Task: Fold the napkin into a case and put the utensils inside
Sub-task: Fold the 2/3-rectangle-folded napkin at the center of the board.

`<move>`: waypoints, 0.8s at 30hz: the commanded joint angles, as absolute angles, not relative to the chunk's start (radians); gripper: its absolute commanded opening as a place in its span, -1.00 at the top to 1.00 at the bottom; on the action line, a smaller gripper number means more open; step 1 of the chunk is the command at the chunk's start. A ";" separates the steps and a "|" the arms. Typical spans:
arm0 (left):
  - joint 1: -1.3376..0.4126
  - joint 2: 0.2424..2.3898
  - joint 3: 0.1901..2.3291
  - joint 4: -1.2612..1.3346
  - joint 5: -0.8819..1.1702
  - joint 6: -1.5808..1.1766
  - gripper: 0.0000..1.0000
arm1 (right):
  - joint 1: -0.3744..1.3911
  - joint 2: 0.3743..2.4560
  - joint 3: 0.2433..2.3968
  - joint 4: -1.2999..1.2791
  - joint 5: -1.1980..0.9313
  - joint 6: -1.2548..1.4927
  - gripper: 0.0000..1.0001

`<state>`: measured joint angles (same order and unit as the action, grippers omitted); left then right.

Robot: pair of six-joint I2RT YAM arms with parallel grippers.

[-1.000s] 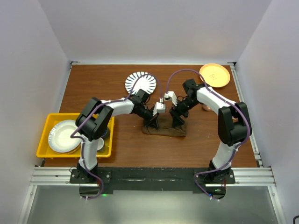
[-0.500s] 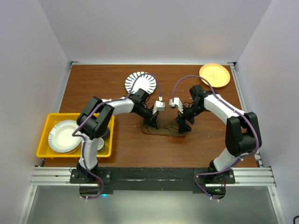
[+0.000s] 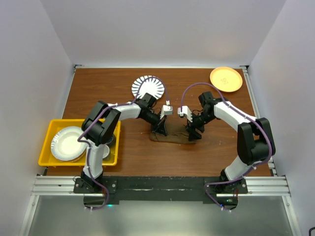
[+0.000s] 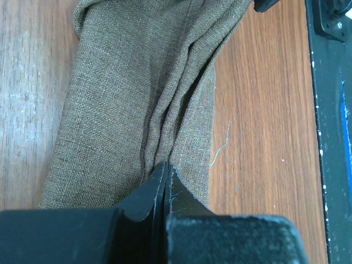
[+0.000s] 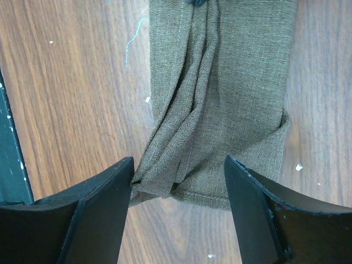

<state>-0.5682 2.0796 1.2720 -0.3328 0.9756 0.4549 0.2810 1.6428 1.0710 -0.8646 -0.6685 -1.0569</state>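
Note:
The olive-brown napkin (image 3: 173, 139) lies on the wooden table as a narrow, creased strip between my two grippers. My left gripper (image 3: 161, 131) stands on its left end. In the left wrist view the jaws are shut, and the folds of the napkin (image 4: 126, 99) run together into the tips of the left gripper (image 4: 166, 165). My right gripper (image 3: 193, 132) is open at the other end. In the right wrist view the right gripper (image 5: 179, 184) has one finger at each side of the napkin's (image 5: 231, 82) hemmed end. The utensils are out of view.
A striped plate (image 3: 148, 87) lies behind the left arm, and an orange plate (image 3: 226, 78) sits at the back right. A yellow tray (image 3: 78, 122) with white plates (image 3: 66, 142) stands at the left edge. A loose thread (image 4: 220, 151) lies beside the cloth.
My right gripper has moved rightward along the cloth to its right end, and its jaws have narrowed a little. The left gripper has stayed shut in place.

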 commanded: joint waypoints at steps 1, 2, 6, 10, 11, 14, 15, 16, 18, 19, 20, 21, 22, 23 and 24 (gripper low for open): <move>-0.560 2.137 1.256 -0.368 0.881 0.446 1.00 | 0.293 1.628 1.084 -0.899 -0.702 -1.126 -0.48; -0.561 2.140 1.259 -0.373 0.879 0.446 1.00 | 0.302 1.629 1.086 -0.917 -0.706 -1.127 -0.48; -0.560 2.143 1.258 -0.368 0.877 0.445 1.00 | 0.333 1.640 1.083 -0.920 -0.713 -1.102 -0.35; -0.557 2.148 1.256 -0.368 0.884 0.439 1.00 | 0.341 1.637 1.020 -0.838 -0.692 -1.046 -0.20; -0.558 2.145 1.255 -0.367 0.885 0.439 1.00 | 0.341 1.635 1.013 -0.809 -0.680 -1.037 -0.12; -0.555 2.141 1.249 -0.362 0.891 0.439 1.00 | 0.339 1.632 1.002 -0.773 -0.652 -1.002 0.09; -0.555 2.140 1.247 -0.362 0.896 0.437 1.00 | 0.341 1.635 1.002 -0.769 -0.643 -0.997 0.12; -0.555 2.138 1.244 -0.361 0.902 0.437 1.00 | 0.341 1.638 1.003 -0.750 -0.635 -0.986 0.17; -0.552 2.131 1.243 -0.359 0.908 0.445 1.00 | 0.341 1.650 1.017 -0.749 -0.629 -0.960 0.45; -0.551 2.109 1.238 -0.345 0.914 0.448 1.00 | 0.339 1.655 1.026 -0.759 -0.632 -0.954 0.54; -0.551 2.093 1.227 -0.324 0.919 0.446 1.00 | 0.339 1.661 1.034 -0.770 -0.640 -0.944 0.75; -0.549 2.071 1.197 -0.298 0.925 0.437 1.00 | 0.337 1.680 1.055 -0.784 -0.653 -0.942 0.84; -0.548 2.027 1.183 -0.252 0.942 0.433 1.00 | 0.336 1.689 1.064 -0.813 -0.661 -0.943 0.94; -0.548 2.004 1.169 -0.233 0.952 0.428 0.96 | 0.337 1.701 1.072 -0.828 -0.666 -0.953 1.00; -0.548 1.981 1.145 -0.216 0.963 0.423 0.89 | 0.334 1.712 1.086 -0.844 -0.675 -0.959 1.00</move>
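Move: The right hand's open fingers hover over the loose right end of the napkin's folded strip, which lies roughly 2 cm back, 1 cm left and 2 cm below. The napkin's middle is some 9 cm to that hand's left and 2 cm farther out; a wooden utensil lies about 11 cm right and 12 cm ahead. From the left hand, its shut tips on the napkin, the strip's end is some 15 cm right and 3 cm back. The right hand sinks about 2 cm, back and left, pinching the strip's end; left tips stay on the napkin. ##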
